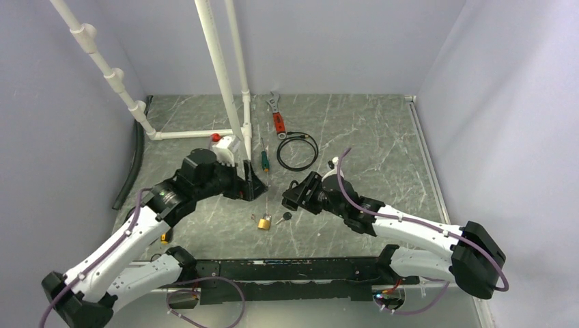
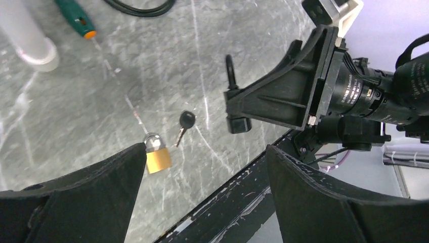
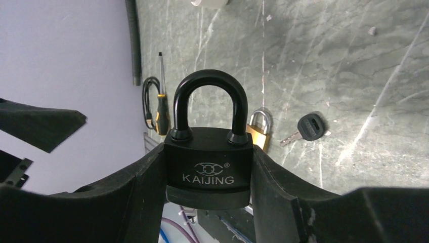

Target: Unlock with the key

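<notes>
The small key (image 1: 287,216) (image 2: 186,121) (image 3: 309,126), with a round black head and a short metal blade, lies flat on the marble table. It is just right of a small brass padlock (image 1: 264,222) (image 2: 157,157) (image 3: 260,129). My right gripper (image 1: 295,195) (image 3: 208,152) is shut on the body of a black KAIJING padlock (image 3: 208,162) (image 2: 238,123). It holds that padlock above the table near the key, with the shackle closed. My left gripper (image 1: 254,181) (image 2: 205,149) hangs open and empty above and behind the brass padlock.
Behind the grippers lie a green-handled screwdriver (image 1: 264,158) (image 2: 76,17), a coiled black cable (image 1: 297,150) and a red wrench (image 1: 276,113). White pipes (image 1: 222,75) rise at the back left. A black hose (image 1: 133,164) runs along the left wall. An orange-and-black screwdriver (image 3: 161,109) lies at the left.
</notes>
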### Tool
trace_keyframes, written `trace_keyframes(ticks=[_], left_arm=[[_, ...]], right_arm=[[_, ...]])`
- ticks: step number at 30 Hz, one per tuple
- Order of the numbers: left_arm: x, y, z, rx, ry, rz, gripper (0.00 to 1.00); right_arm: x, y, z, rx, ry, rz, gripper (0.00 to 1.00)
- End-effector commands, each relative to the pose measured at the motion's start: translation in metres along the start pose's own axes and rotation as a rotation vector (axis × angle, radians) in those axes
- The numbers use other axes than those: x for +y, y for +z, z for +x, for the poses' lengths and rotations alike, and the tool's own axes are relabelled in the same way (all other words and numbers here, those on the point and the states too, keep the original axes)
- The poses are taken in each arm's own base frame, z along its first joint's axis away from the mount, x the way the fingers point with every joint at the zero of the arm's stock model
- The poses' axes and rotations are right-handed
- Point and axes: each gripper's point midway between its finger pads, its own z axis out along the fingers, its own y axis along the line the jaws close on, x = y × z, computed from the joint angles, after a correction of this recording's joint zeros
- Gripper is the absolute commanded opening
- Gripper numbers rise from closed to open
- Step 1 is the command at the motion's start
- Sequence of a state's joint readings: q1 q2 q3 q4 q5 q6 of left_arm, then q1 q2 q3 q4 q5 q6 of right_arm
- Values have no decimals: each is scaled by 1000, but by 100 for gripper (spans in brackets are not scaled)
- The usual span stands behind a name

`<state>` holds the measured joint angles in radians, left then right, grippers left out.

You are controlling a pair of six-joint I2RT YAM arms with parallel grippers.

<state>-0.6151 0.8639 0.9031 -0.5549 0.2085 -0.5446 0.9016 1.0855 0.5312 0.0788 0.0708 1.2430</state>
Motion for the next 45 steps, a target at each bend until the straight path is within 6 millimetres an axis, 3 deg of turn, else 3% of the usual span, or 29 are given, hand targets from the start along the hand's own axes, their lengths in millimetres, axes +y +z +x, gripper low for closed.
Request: trace_keyframes(ticks=[1,7,17,30,40,45], left_arm=[[-18,30,-3,-42,44,3,91],[-44,61,19,6,134,40,85],[-44,90,29,-7,137,1,68],[-46,104,21,-107,65,26,71],[-59,99,13,-199,20,128,70],[-57,94,6,-264,10,143,61]], right_arm=[[69,-10,-28,-76,45,-176,0],[70,-16,-32,-92,59,-184,0],[77,-28,-35,-105,81,-233,0],[85,-26,-25,-46,110,-282,0],[88,-27,-21,-31,125,-327,0],[91,-29,-16,2,117,-341,0]])
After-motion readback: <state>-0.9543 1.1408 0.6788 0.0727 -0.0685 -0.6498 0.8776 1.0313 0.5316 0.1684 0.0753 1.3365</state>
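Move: The black padlock, held in the right gripper with its shackle up, lies about 11 cm to the left hand's right, level with it fore and aft and some 9 cm lower. From the right hand the padlock is right between the pads, and the open left gripper waits about 11 cm to the left and 9 cm above. Counted from the right hand, the key lies some 2 cm left and 13 cm below, level fore and aft; the brass padlock, about 9 cm left, 2 cm back, 13 cm below. The left hand sweeps about 10 cm to the right and sinks some 6 cm towards the black padlock, quickly at first and then creeping, while its wide-open jaws narrow by about a quarter and stay open around the padlock's near side. The right hand keeps its grip on the padlock and brings it up about 4 cm to meet them, with a small roll of some 10 degrees that lifts its left side; whether the left fingers touch the padlock can't be made out. ##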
